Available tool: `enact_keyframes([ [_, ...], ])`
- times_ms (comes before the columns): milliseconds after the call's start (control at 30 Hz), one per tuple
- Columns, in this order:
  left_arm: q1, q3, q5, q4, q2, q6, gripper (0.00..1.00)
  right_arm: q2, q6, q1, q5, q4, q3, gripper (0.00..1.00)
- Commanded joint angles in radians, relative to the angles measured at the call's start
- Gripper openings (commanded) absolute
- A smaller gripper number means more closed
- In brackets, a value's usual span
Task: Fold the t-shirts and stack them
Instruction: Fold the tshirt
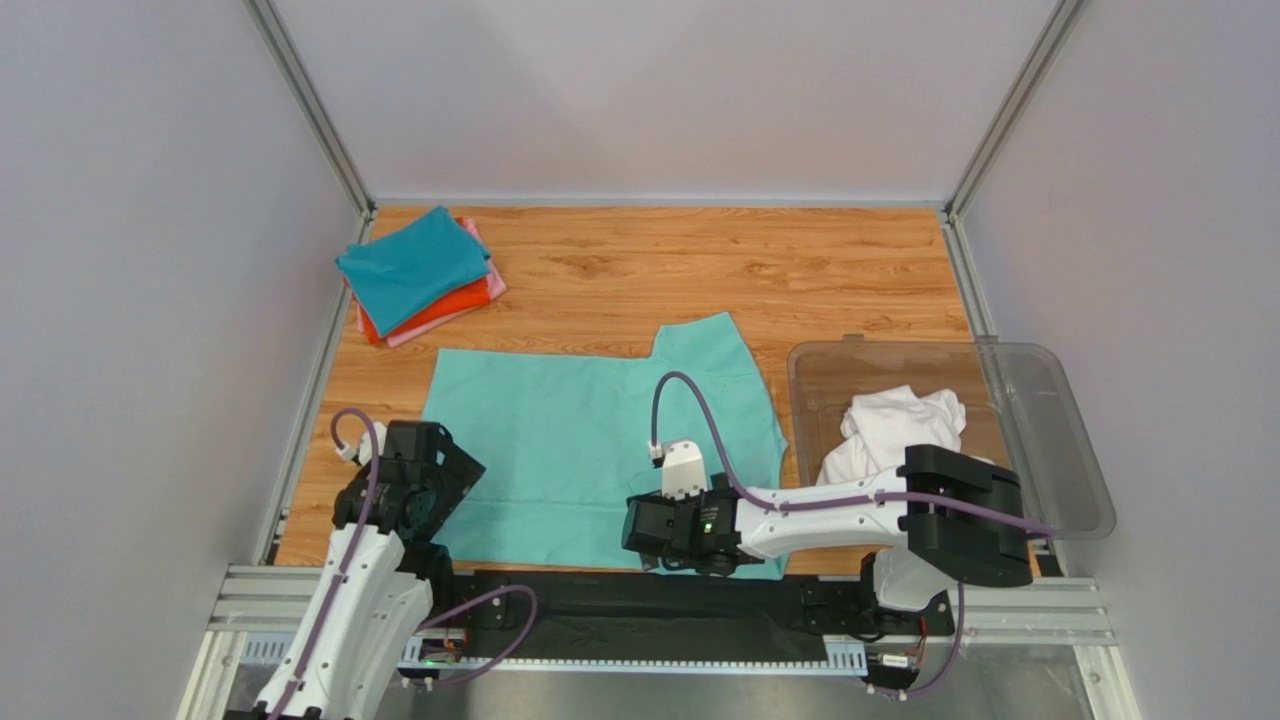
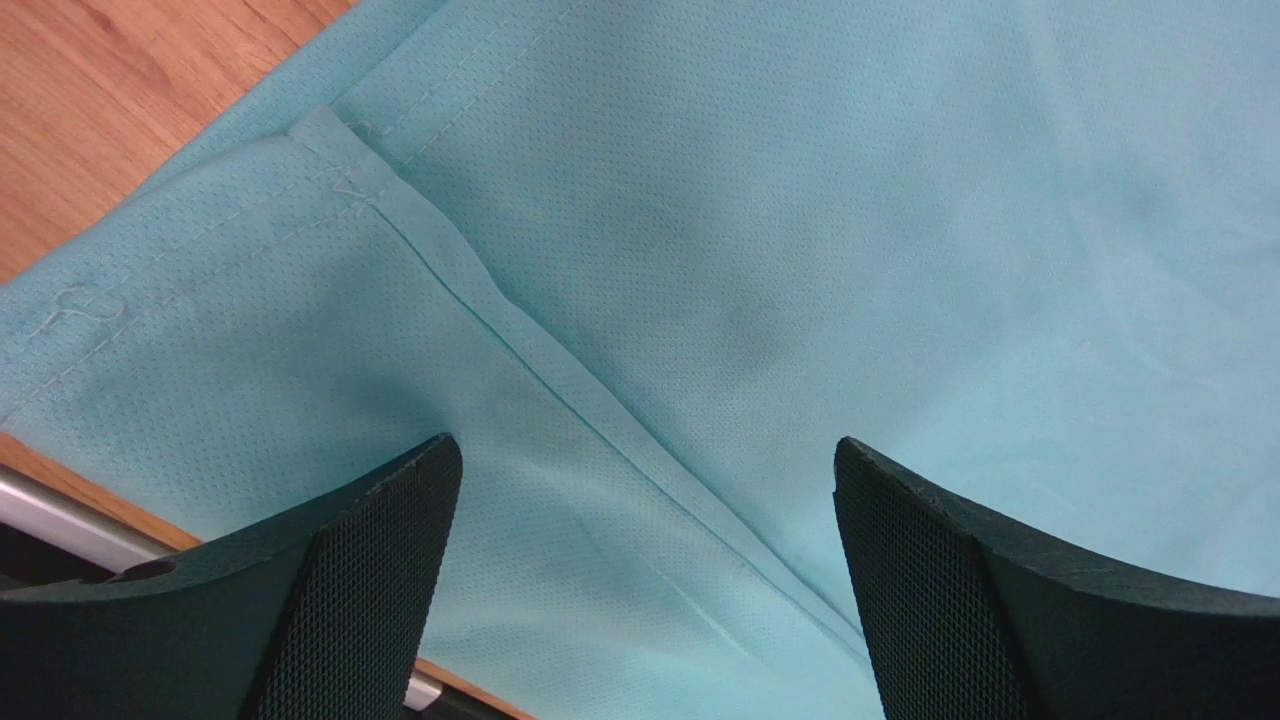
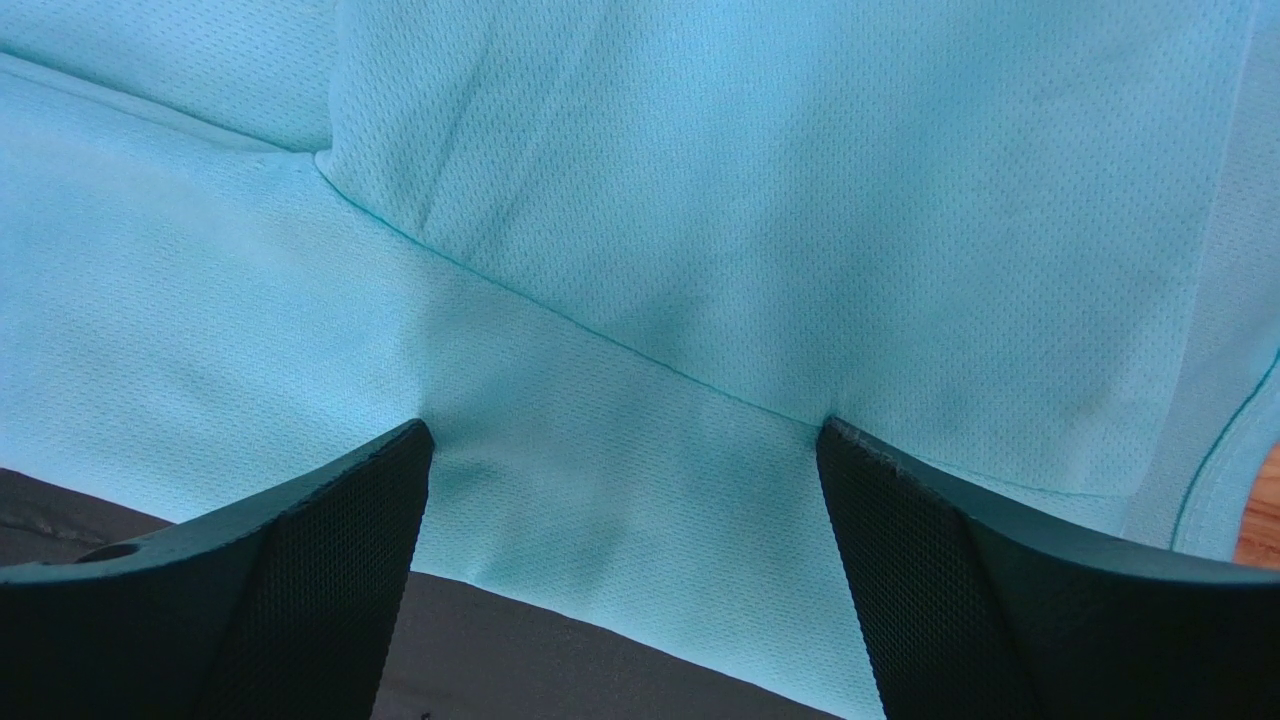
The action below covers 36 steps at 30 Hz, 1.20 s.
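Observation:
A mint-green t-shirt [image 1: 586, 435] lies spread flat across the middle of the wooden table. My left gripper [image 1: 451, 495] hovers open over its near left corner, where a hemmed sleeve edge [image 2: 451, 285] runs between the fingers [image 2: 376, 585]. My right gripper [image 1: 649, 543] stands open over the shirt's near edge [image 3: 631, 495], its fingertips resting on or just above the cloth. Folded teal-blue [image 1: 409, 267], orange-red [image 1: 451, 311] and pink [image 1: 478, 248] t-shirts form a stack at the far left. A crumpled white t-shirt [image 1: 894, 428] lies in the bin.
A clear plastic bin [image 1: 1052, 435] sits at the right side of the table. A black mat [image 3: 301, 600] borders the table's near edge under the shirt's hem. Metal rails [image 1: 301, 405] and grey walls close in the left and right sides.

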<state>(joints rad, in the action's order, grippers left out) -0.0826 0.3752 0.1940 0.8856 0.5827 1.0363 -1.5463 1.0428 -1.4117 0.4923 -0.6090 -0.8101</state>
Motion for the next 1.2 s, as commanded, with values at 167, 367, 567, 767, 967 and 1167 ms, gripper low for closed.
enact_keyframes([
  [167,0.006,0.056,0.024,0.019,-0.113,-0.004,1.00,0.086,-0.047,-0.023,0.063,-0.089,-0.058,1.00],
  [367,0.006,0.188,0.036,-0.019,-0.078,-0.062,1.00,0.251,-0.107,-0.006,0.210,-0.152,-0.132,1.00],
  [567,0.006,0.312,0.143,-0.100,0.136,-0.142,1.00,0.425,-0.177,0.063,0.216,-0.103,-0.077,1.00],
  [767,0.007,0.428,0.149,-0.246,0.444,-0.211,1.00,0.509,-0.233,0.111,0.155,-0.051,-0.003,1.00],
  [967,0.030,0.655,0.262,-0.243,0.791,-0.309,1.00,0.514,-0.254,0.129,0.108,-0.012,0.054,1.00],
  [1167,0.099,0.835,0.107,-0.300,1.101,-0.392,0.99,0.514,-0.280,0.181,0.055,0.041,0.107,1.00],
])
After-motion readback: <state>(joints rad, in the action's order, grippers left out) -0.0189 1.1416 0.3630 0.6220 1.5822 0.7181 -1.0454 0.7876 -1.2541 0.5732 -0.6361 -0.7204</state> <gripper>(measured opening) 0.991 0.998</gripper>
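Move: Both hands have their fingertips on or almost on the near part of the teal t-shirt. The t-shirt's far left corner lies about 21 cm ahead of the left hand and 5 cm to its left, with the folded stack some 30 cm ahead and 5 cm left. The turned-in sleeve flap is about 8 cm straight ahead of the right hand. From that hand, the upper sleeve end lies roughly 28 cm ahead and 3 cm right, the clear bin 15 cm ahead and 31 cm right. The open fingertips of both hands come free of the near part of the t-shirt. The left rises about 9 cm, then swings forward some 21 cm and slightly left along the shirt's left side to its far left corner, rolling its left side up and starting to sink. The right lifts about 13 cm, tipping its fingers outward, eases forward and right over the sleeve flap, then settles back a few centimetres. ##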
